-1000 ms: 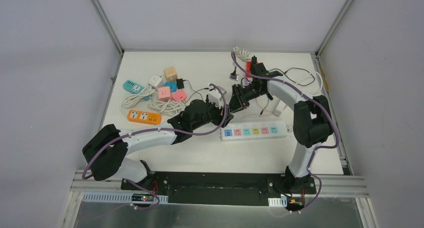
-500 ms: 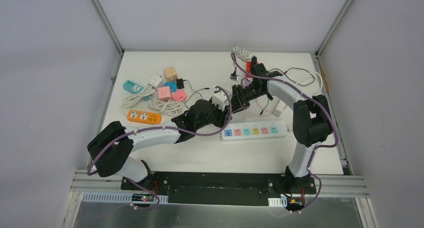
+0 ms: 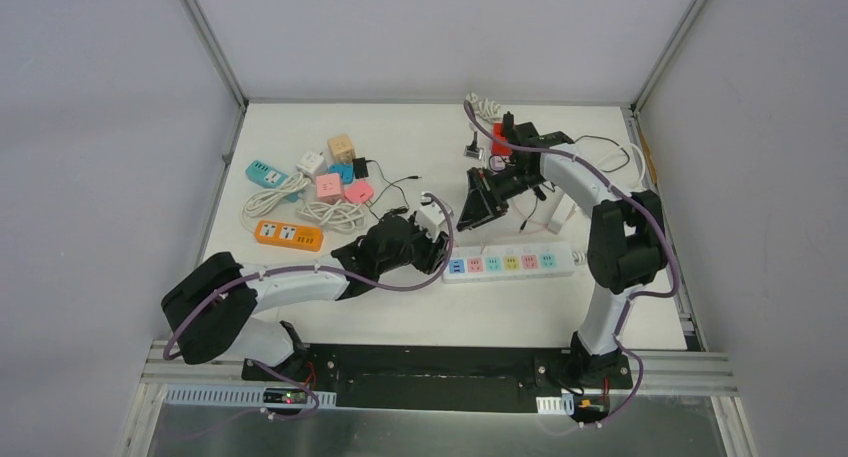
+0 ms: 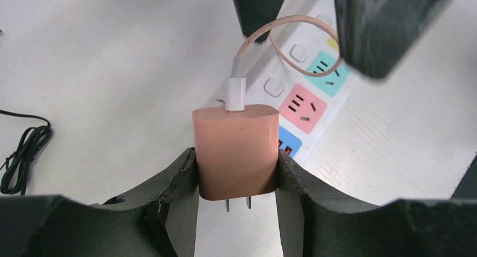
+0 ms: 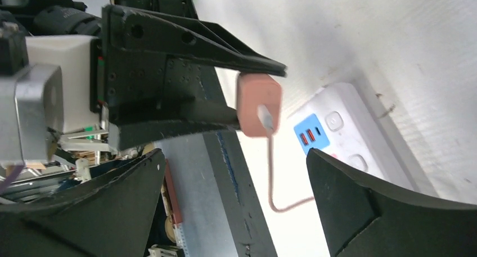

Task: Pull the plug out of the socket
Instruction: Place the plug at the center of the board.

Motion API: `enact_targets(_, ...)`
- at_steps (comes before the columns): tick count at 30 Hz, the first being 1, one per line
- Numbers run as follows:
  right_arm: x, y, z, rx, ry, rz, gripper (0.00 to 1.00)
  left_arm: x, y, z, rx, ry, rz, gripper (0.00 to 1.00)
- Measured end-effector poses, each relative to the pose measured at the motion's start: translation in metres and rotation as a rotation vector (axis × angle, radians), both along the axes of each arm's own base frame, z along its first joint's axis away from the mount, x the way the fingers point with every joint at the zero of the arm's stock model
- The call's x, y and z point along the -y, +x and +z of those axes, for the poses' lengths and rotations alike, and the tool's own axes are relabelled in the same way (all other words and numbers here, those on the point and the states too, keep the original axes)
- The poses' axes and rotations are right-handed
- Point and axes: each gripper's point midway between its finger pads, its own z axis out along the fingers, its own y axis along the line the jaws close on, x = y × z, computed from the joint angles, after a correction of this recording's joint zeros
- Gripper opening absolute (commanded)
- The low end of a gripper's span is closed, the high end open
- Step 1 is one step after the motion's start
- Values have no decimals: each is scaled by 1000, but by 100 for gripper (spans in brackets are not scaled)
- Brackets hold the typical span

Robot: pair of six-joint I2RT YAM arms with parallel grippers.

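Note:
A pink charger plug (image 4: 236, 150) sits clamped between my left gripper's (image 4: 236, 175) black fingers, its two metal prongs bare and pointing back at the wrist. Its pink cable (image 4: 292, 29) loops away from the top. The socket is a white power strip (image 3: 510, 262) with coloured outlets; the plug hangs free just off its left, blue end (image 4: 289, 143). My right gripper (image 3: 478, 202) stands wide open behind the strip with nothing between its fingers. In the right wrist view the plug (image 5: 256, 102) shows in the left fingers (image 5: 225, 37), beside the strip (image 5: 343, 133).
At the back left lies a cluster of coloured socket cubes (image 3: 335, 172), an orange strip (image 3: 288, 235), a teal strip (image 3: 266, 173) and coiled white cords (image 3: 335, 214). Black cables (image 3: 600, 152) and a red item (image 3: 497, 137) lie at the back right.
The left gripper closed on the plug and drew it toward the near side. The right gripper opened wide, let go and pulled back a little.

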Motion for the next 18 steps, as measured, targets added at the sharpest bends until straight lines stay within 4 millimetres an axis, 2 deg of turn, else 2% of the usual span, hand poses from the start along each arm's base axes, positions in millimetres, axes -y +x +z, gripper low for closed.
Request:
enact_targets(3,12,6,2,32,-19,-4,100,-8,-5,5,9,-13,3,0)
enact_targets(8,38,17,9,112,-49,-34,100,-26,1,34,22,-88,46,0)
enact_targets(14,66,24,44,248,-47,-111,100,-81,46,67,-67,-212,216,0)
enact_targets(16,74,26,53,275,-43,-139,100,-99,63,84,-95,-250,276,0)
enact_targets(18,80,29,57,288,-41,-162,100,-114,78,110,-97,-294,320,0)
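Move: The left hand holds the salmon plug over the left end of the white power strip. The pink charger, apparently marking the set-down area, lies about 15 cm ahead, 16 cm left and 9 cm below. The pink cube plug is some 16 cm ahead and 23 cm left; the power strip's middle is 17 cm right and about level front to back. From the empty right hand, the pink charger is about 13 cm ahead, 27 cm left and 13 cm below. Left hand carries the pinched plug left, up and forward some 17 cm towards the pink charger; open right withdraws rightward. ##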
